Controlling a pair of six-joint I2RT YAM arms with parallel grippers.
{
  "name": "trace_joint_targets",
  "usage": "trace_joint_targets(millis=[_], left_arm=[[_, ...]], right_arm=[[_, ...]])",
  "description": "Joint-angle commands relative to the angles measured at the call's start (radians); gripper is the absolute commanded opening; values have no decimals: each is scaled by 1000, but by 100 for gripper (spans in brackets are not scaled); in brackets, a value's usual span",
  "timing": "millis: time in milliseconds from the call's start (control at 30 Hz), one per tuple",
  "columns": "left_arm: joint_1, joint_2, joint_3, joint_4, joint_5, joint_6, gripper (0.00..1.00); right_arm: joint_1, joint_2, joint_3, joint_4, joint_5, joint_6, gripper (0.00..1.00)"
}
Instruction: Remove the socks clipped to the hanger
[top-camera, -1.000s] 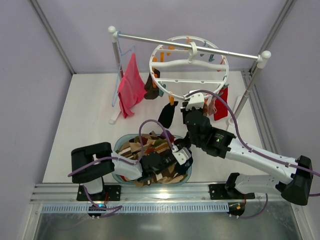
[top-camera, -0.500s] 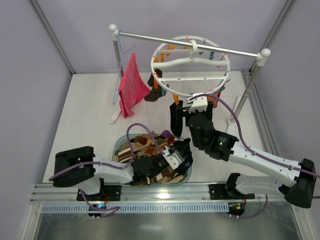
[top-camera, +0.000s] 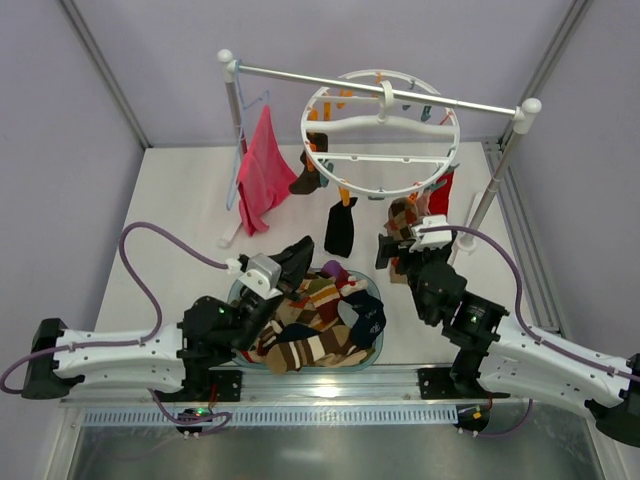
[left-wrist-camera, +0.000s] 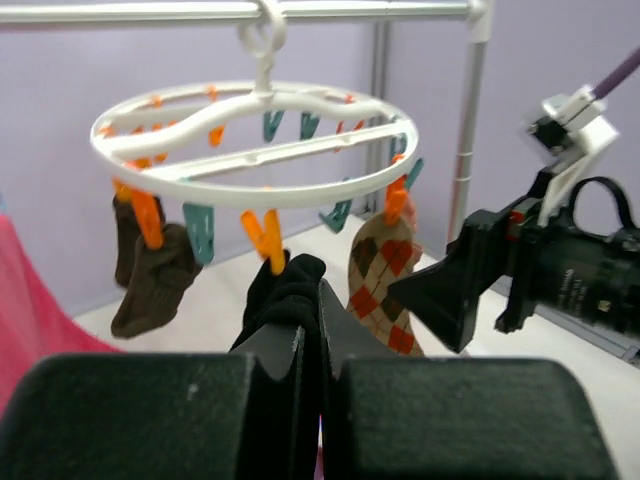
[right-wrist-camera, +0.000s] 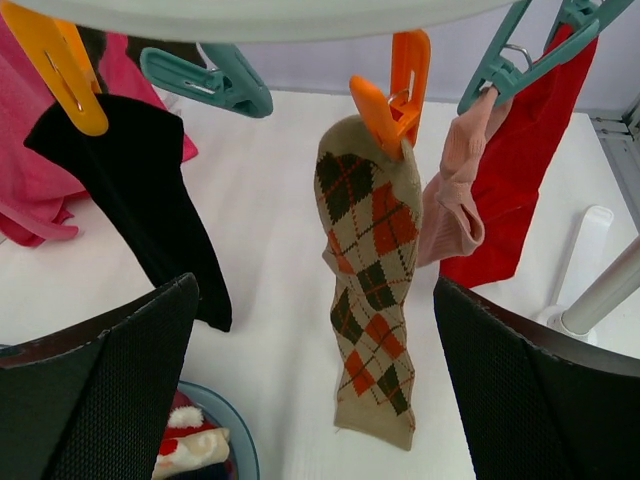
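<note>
The white round hanger (top-camera: 382, 192) hangs from the rail by its centre hook, with orange and teal clips round it. A black sock (top-camera: 340, 230) hangs on an orange clip at its near side. Beside it hang a brown and orange patterned sock (top-camera: 402, 215), a red sock (top-camera: 446, 190) and a dark brown sock (top-camera: 306, 180). My left gripper (top-camera: 300, 250) is shut on another black sock, its tips pointing at the hanging one (left-wrist-camera: 285, 295) from short of it. My right gripper (right-wrist-camera: 315, 300) stands wide open, and the patterned sock (right-wrist-camera: 370, 280) hangs ahead between its fingers, untouched.
A pale blue bowl (top-camera: 375, 345) full of loose socks sits between the arms. A pink cloth (top-camera: 262, 175) hangs on a thin blue hanger at the rail's left end. The metal rail (top-camera: 300, 76) rests on white posts, one post (top-camera: 500, 170) close right of my right gripper.
My right gripper has opened and drawn back to the right, from the black sock to the patterned one. My left arm has lifted out of the bowl and now points at the hanger.
</note>
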Motion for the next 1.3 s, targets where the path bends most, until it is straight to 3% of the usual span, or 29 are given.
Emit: trace_joint_targets(millis=[0,167,400,567,867,933,967,1067,1167,1267], left_arm=[[-4,-16,-67,-158,-177,-101,0],[-4,30,-172,-131,-229,-198,0],[-4,228,-281,-16,-260,-375,0],[-4,376,-283,12,-286,-463,0],[-53,388,-204,-81,-336,-458,0],[-67,363,-195,-144,-370,-474,15],[-68,351,-187,-170,-372,-489,41],[-73,305,-180,-252,-410,-518,84],[-77,254,-171,-325,-444,-535,97],[-84,211,-155,-396,-468,-535,100]], right_arm=[[-2,-12,-28,61,-12,19,99],[-2,-41,-66,61,-5,41,100],[-2,-132,-164,63,14,71,100],[-2,-172,-198,88,9,68,100],[-1,-144,-203,101,43,64,100],[-1,-147,-207,101,41,65,100],[-1,-152,-206,101,40,65,100],[-2,-161,-207,98,38,67,100],[-1,-166,-212,98,35,67,100],[-1,-169,-215,98,35,67,100]])
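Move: The shut left fingers hold a black sock high over the basket, whose middle lies nearly beneath, about 3 cm ahead, 2 cm to the left and 31 cm down. In it, the purple sock is some 14 cm ahead and 5 cm right of this hand, the navy sock 4 cm ahead and 12 cm right. From the open right hand, the argyle sock hangs about 12 cm ahead, level sideways and slightly lower; the pink sock is 15 cm ahead, 6 cm right. Dropping almost straight down about 24 cm, the left hand carries the black sock to the basket's pile, its fingers tipping from angled up to roughly level. It hovers there, then spreads its fingers wide to let the sock go, lifting a touch as they part. Meanwhile the right hand, fingers still wide open, sinks some 5 cm away from the hanger's rim, easing slightly right and back, then waits. ##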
